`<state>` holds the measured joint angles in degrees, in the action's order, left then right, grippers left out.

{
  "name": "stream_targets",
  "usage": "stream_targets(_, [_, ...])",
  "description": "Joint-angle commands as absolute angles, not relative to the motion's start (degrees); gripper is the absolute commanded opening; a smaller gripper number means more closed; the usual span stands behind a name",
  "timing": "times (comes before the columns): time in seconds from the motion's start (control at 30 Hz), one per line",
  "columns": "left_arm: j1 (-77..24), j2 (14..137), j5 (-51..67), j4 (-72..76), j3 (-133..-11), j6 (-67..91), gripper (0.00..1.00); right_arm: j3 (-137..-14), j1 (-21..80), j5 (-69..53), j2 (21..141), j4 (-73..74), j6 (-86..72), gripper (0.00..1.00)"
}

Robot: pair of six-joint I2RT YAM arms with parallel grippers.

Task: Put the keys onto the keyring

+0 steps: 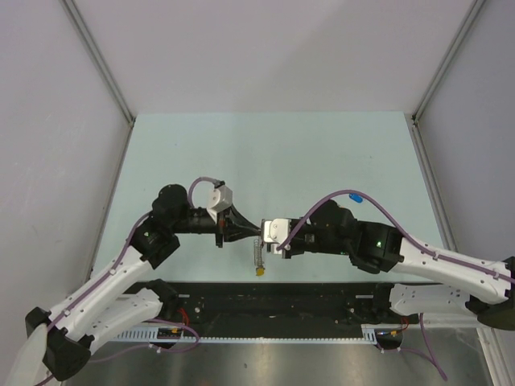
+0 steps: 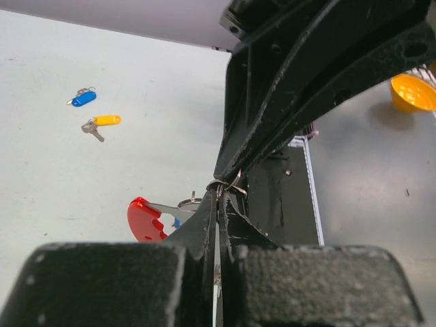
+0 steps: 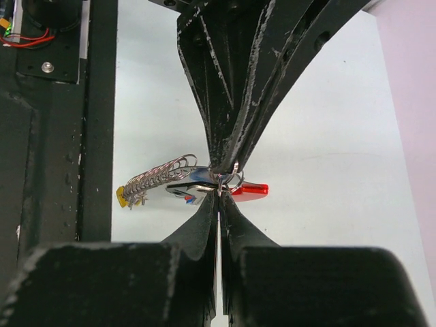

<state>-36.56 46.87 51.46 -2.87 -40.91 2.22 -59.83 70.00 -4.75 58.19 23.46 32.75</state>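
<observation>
Both grippers meet tip to tip above the table's near middle. My left gripper is shut on a thin wire loop of the keyring. That bunch has a red curved piece, a silver plate and a coil spring with a yellow end. My right gripper is shut on the same wire loop from the opposite side, and the keyring hangs between the two. A blue-tagged key lies loose on the table, away from both grippers.
A yellow-tagged key lies on the table beside the blue one. A yellow cup-like object sits beyond the table's edge. The black base rail runs along the near edge beneath the hanging spring.
</observation>
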Motion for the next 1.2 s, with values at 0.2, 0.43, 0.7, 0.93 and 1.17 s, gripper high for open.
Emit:
stream_targets(0.2, [-35.60,43.42,37.54,9.12,-39.82,15.27,0.00,-56.52,73.56,1.48,57.66,19.08,29.71,0.00])
stream_targets(0.43, [-35.95,40.96,30.25,25.99,-30.26,26.71,0.00,-53.62,74.27,3.95,57.57,11.61,29.00,0.00])
stream_targets(0.7, [-36.04,39.12,27.51,30.42,-26.01,29.19,0.06,-53.79,72.61,2.38,58.27,10.46,31.55,0.00])
stream_targets(0.93, [-35.69,36.04,29.79,14.34,-30.67,18.47,0.32,-55.02,71.72,-2.02,58.98,13.53,33.31,0.00])
stream_targets(1.17, [-35.60,36.21,34.18,1.42,-36.47,4.60,0.41,-55.20,71.72,-5.27,58.89,16.52,33.31,0.00])
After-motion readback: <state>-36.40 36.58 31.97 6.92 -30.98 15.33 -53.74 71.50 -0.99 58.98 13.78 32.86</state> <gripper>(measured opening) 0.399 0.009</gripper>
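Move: The keyring is pinched at the tips of both hands, so it lies right at the left hand's point and right at the right hand's. From the left hand, the grey coil with its yellow end hangs about 4 cm back and 6 cm below, while the red piece sits some 4 cm ahead and 4 cm below. The yellow key tag lies about 19 cm ahead and 24 cm right on the table, the blue key tag about 24 cm ahead and 28 cm right, both some 25 cm below. The keyring, still pinched from both sides, is carried forward, about 3 cm by the left hand and 2 cm by the right, while the left wrist swings some 20 degrees counter-clockwise and tips its fingers upward. Then the left fingers open, let go of the keyring and back off left about 2 cm; the shut right hand keeps its pinch, coming back and sinking slightly leftward. ##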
